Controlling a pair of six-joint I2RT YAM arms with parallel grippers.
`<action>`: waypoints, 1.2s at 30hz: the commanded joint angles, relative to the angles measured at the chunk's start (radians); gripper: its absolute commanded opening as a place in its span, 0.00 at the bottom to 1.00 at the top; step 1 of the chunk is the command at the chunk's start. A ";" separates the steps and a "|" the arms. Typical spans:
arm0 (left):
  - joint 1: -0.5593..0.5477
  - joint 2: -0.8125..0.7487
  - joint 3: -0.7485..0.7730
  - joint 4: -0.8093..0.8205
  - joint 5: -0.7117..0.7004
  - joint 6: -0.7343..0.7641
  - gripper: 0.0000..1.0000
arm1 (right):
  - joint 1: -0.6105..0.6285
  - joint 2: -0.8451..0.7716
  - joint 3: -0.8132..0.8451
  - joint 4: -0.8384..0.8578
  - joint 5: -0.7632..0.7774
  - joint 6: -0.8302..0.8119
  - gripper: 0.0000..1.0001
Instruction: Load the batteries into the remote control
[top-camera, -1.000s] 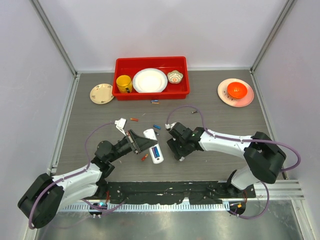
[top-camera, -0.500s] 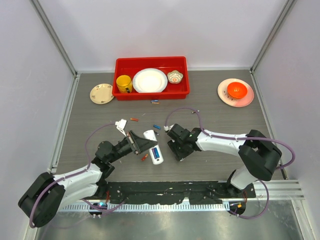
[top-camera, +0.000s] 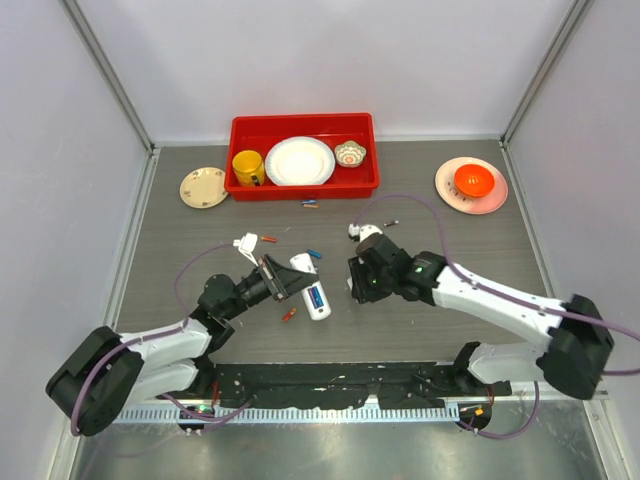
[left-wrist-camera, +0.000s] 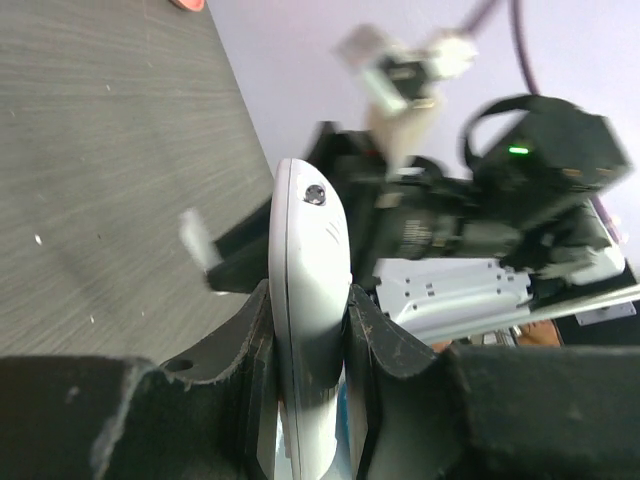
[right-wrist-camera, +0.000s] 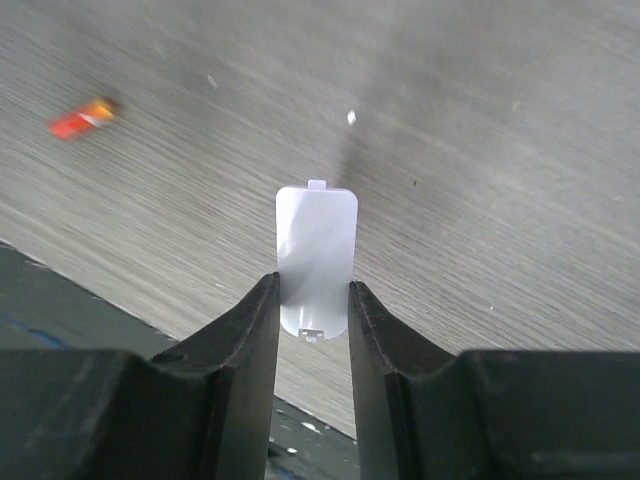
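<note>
The white remote control (top-camera: 308, 285) is tilted off the table, with my left gripper (top-camera: 284, 282) shut on its front and back faces. In the left wrist view the remote control (left-wrist-camera: 306, 260) stands on edge between the jaws of that gripper (left-wrist-camera: 308, 330). A blue battery (top-camera: 316, 298) lies in its recess. My right gripper (top-camera: 358, 282) hovers just right of the remote. In the right wrist view this gripper (right-wrist-camera: 314, 305) is shut on a small flat white cover piece (right-wrist-camera: 317, 250), held above the table. Loose batteries lie on the table: orange-red (top-camera: 289, 315), (right-wrist-camera: 82, 118), orange (top-camera: 268, 239) and blue (top-camera: 314, 253).
A red tray (top-camera: 303, 185) with a yellow mug, white plate and small bowl stands at the back. A small plate (top-camera: 204, 186) lies to its left. A pink plate with an orange bowl (top-camera: 472, 183) sits back right. More batteries (top-camera: 311, 204) lie before the tray.
My right gripper closed on the white cover piece and rose from the table. The left gripper kept hold of the remote and shifted it slightly.
</note>
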 joint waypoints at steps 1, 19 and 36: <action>0.006 0.062 0.059 0.127 -0.103 0.025 0.00 | -0.005 -0.136 0.131 -0.073 0.043 0.065 0.24; -0.050 0.472 0.165 0.512 -0.162 -0.057 0.00 | 0.044 -0.047 0.403 -0.343 -0.159 -0.050 0.01; -0.060 0.447 0.183 0.524 -0.120 -0.066 0.00 | 0.039 0.062 0.409 -0.272 -0.304 -0.029 0.01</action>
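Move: Off to the right hand's left by about 9 cm, some 4 cm nearer the base and roughly 9 cm higher, sits the open battery compartment of the remote control, held by the left hand. A blue battery lies on the table about 10 cm ahead and 9 cm left of the right hand; an orange battery lies about 14 cm left and 4 cm back. From the left hand, the white cover is some 10 cm right, 1 cm ahead and 10 cm lower. Lifting the already pinched battery cover about 10 cm first, the right hand then brings it some 5 cm left and 4 cm back towards the open compartment, wrist turning counter-clockwise. Meanwhile the left hand keeps hold of the remote and carries it about 5 cm forward, then 4 cm right and down to meet it, fingers tipping slightly downward. ##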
